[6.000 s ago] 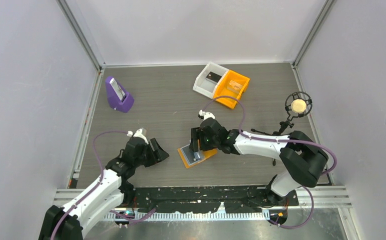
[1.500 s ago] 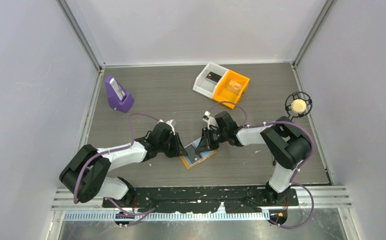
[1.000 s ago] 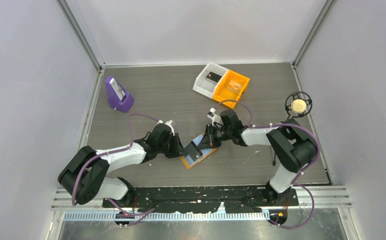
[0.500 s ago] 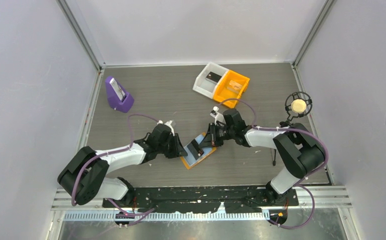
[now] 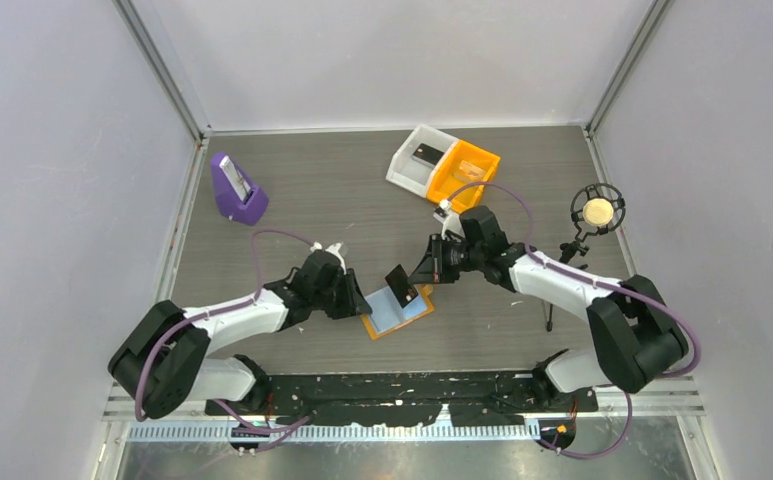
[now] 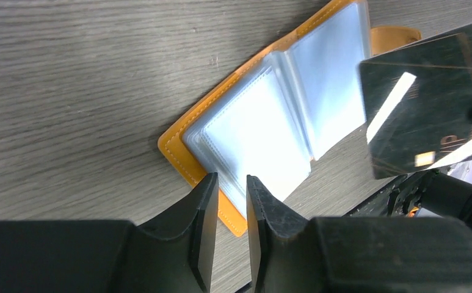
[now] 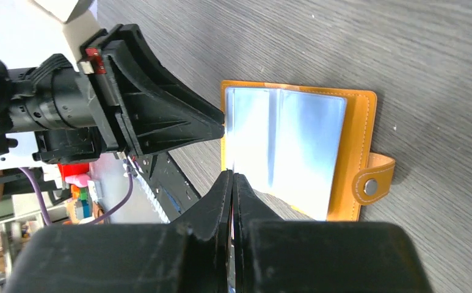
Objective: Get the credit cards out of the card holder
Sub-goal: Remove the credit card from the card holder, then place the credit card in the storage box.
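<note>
The orange card holder (image 5: 372, 322) lies open on the table, its clear blue-white sleeves (image 6: 257, 134) facing up and its stud tab (image 7: 367, 186) at one side. My left gripper (image 5: 362, 300) stands at the holder's left corner, jaws a narrow gap apart (image 6: 232, 180), with nothing clamped between them. My right gripper (image 5: 417, 277) is shut on a dark credit card (image 5: 398, 280), held tilted in the air just above the holder's far edge. The card shows glossy black (image 6: 428, 122) in the left wrist view. In the right wrist view it is only a thin edge between the right gripper (image 7: 233, 183) fingers.
A white bin (image 5: 414, 158) holding a dark item and an orange bin (image 5: 467, 170) stand side by side at the back. A purple stand (image 5: 237, 190) sits at the back left. A microphone (image 5: 597, 210) on a small stand is at the right.
My right gripper has drawn the dark card out of the holder's sleeves and lifted it back and to the right. My left gripper has moved to the holder's corner.
</note>
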Motion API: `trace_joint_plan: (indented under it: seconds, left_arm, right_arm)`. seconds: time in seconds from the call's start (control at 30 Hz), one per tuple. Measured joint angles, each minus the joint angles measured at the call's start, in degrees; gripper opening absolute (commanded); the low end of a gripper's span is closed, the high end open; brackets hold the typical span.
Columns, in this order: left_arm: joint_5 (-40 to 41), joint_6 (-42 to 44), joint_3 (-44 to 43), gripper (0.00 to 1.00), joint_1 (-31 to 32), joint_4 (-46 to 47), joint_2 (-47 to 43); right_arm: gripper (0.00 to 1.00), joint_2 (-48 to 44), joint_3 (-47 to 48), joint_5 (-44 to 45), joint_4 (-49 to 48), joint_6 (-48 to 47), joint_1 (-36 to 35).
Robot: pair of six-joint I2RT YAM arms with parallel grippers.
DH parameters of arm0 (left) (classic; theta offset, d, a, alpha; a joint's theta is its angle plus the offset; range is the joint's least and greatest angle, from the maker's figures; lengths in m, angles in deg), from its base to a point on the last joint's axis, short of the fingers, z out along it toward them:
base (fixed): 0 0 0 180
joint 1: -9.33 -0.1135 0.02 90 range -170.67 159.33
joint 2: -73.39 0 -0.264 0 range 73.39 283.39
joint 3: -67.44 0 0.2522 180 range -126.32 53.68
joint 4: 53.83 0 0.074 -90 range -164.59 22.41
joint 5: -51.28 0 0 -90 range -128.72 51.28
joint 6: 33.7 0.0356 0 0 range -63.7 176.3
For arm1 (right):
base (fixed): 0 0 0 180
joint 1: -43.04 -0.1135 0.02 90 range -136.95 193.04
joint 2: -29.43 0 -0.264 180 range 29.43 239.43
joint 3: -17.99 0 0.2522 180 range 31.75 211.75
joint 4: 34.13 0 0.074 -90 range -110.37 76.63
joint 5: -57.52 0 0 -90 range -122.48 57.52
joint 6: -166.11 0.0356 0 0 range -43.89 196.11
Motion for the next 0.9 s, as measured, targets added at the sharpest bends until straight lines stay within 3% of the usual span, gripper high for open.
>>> trace_joint_plan:
  seconds: [0.27,0.43,0.63,0.9]
  left_arm:
    - [-0.09,0.74,-0.04,0.49,0.00,-5.46,-9.40]
    - [-0.20,-0.33,-0.11,0.55,0.00,-6.03,-18.25]
    - [-3.28,-2.56,-0.15,0.59,0.00,-4.52,-23.93]
    - [-8.98,-6.54,-0.31,0.57,0.00,4.90,-24.06]
  right_arm:
    - [0.05,-4.59,3.39,0.33,6.93,-5.79,0.61]
    - [0.05,-6.95,3.37,0.13,6.58,-4.31,0.61]
    - [0.05,-15.63,-4.59,-1.88,-6.45,5.01,0.52]
    - [0.05,-23.58,-10.25,-2.34,-18.34,15.50,-0.28]
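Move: The black credit card is already out, pinched in my right fingers, its middle about 3 cm to their left and 1 cm lower. From my left hand, low at the holder's left edge, that card lies some 6 cm to the right, 3 cm ahead and 5 cm higher. The open card holder's middle is roughly 6 cm right of my left hand, 1 cm back and 2 cm below; its clasp strap is 12 cm right and 4 cm ahead. My left hand comes off the card holder's left edge and rises about 15 cm, spreading its fingers to a bit over half open and swinging them up towards level beside the credit card, drifting slightly right late on. My right hand keeps its pinch and carries the card up about 12 cm, then slightly back too, its fingers tilting up some 25 degrees. ##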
